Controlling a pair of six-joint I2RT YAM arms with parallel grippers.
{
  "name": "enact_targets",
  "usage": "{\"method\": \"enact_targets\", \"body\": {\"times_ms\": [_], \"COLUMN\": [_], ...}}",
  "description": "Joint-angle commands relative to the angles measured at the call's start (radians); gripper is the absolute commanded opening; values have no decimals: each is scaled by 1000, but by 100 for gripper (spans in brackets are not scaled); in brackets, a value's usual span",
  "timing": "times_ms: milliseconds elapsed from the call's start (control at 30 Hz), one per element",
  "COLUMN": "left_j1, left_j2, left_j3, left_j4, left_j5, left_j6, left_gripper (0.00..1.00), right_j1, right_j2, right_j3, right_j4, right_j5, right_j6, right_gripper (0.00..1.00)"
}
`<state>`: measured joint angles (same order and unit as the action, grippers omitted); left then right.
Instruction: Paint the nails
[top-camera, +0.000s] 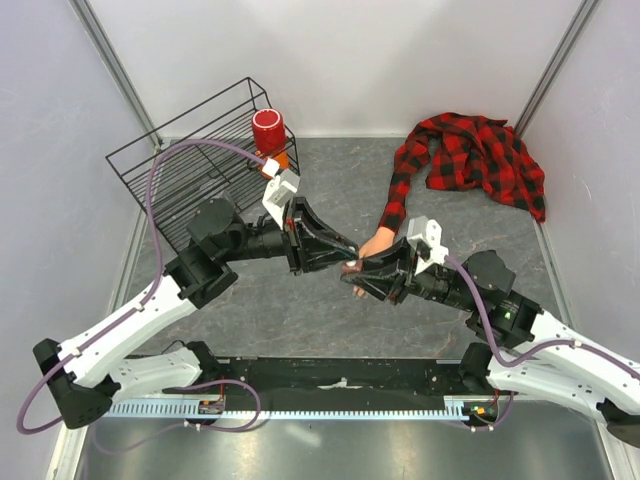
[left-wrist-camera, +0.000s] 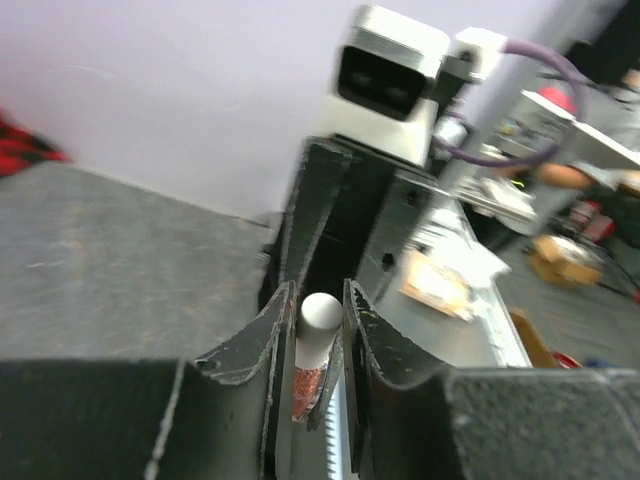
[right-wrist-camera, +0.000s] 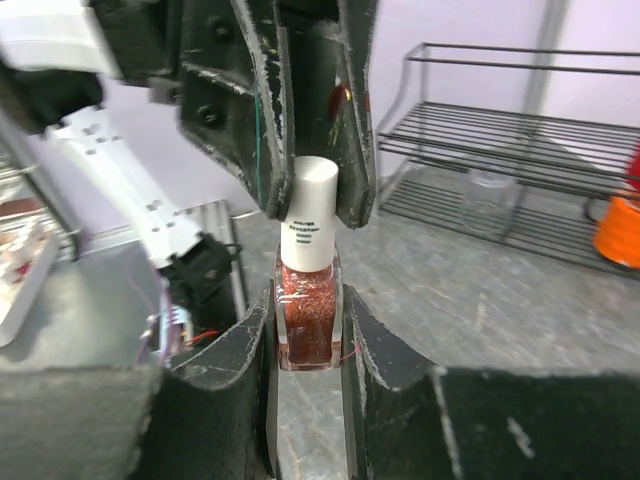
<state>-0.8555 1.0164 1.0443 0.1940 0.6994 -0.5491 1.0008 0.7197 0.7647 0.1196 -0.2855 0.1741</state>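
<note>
A small polish bottle of red glitter with a white cap hangs above the table between both grippers. My right gripper is shut on its glass body. My left gripper comes from the opposite side, and its fingers press the white cap on both sides. In the top view the two grippers meet tip to tip just over the pale mannequin hand, which extends from a red plaid sleeve. The nails are partly hidden under the grippers.
A black wire rack stands at the back left, with a red cup and an orange object on it. A glass jar sits in the rack. The bunched plaid shirt lies at the back right.
</note>
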Motion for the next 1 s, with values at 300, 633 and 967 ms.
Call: {"method": "enact_targets", "body": {"times_ms": [300, 633, 967], "left_j1": [-306, -249, -159], "left_j2": [243, 8, -90], "left_j3": [296, 140, 89], "left_j4": [-387, -234, -214], "left_j5": [-1112, -603, -266], "left_j6": [132, 183, 111], "left_gripper": [2, 77, 74], "right_j1": [202, 118, 62], "right_j2": [277, 57, -52], "right_j3": [190, 54, 73], "right_j4": [-31, -30, -106], "right_j5": [942, 398, 63], "right_j6": [-228, -193, -87], "right_gripper": [0, 0, 0]}}
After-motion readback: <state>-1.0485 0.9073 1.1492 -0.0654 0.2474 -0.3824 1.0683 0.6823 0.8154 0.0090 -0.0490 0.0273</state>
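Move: The left fingers already pinch the nail polish's white cap, so the cap sits right at that hand. The right fingers hold the glass bottle at their own tips, with the cap about 4 cm above them and the bottle about 5 cm below the left hand. The mannequin hand lies on the table some 14 cm ahead of both hands and 6 cm to their right, far below them; its plaid sleeve runs roughly 20 cm beyond it and 6 cm farther right. Sweeping forward together by 10 to 12 cm and sinking a little at the end, the hands turn against each other with cap and bottle held, left about 50 degrees counter-clockwise, right about 40 clockwise. The left fingers then open wide, releasing the cap, and that hand draws back and up, turning partly back; the right keeps its hold and comes back some 8 cm. ##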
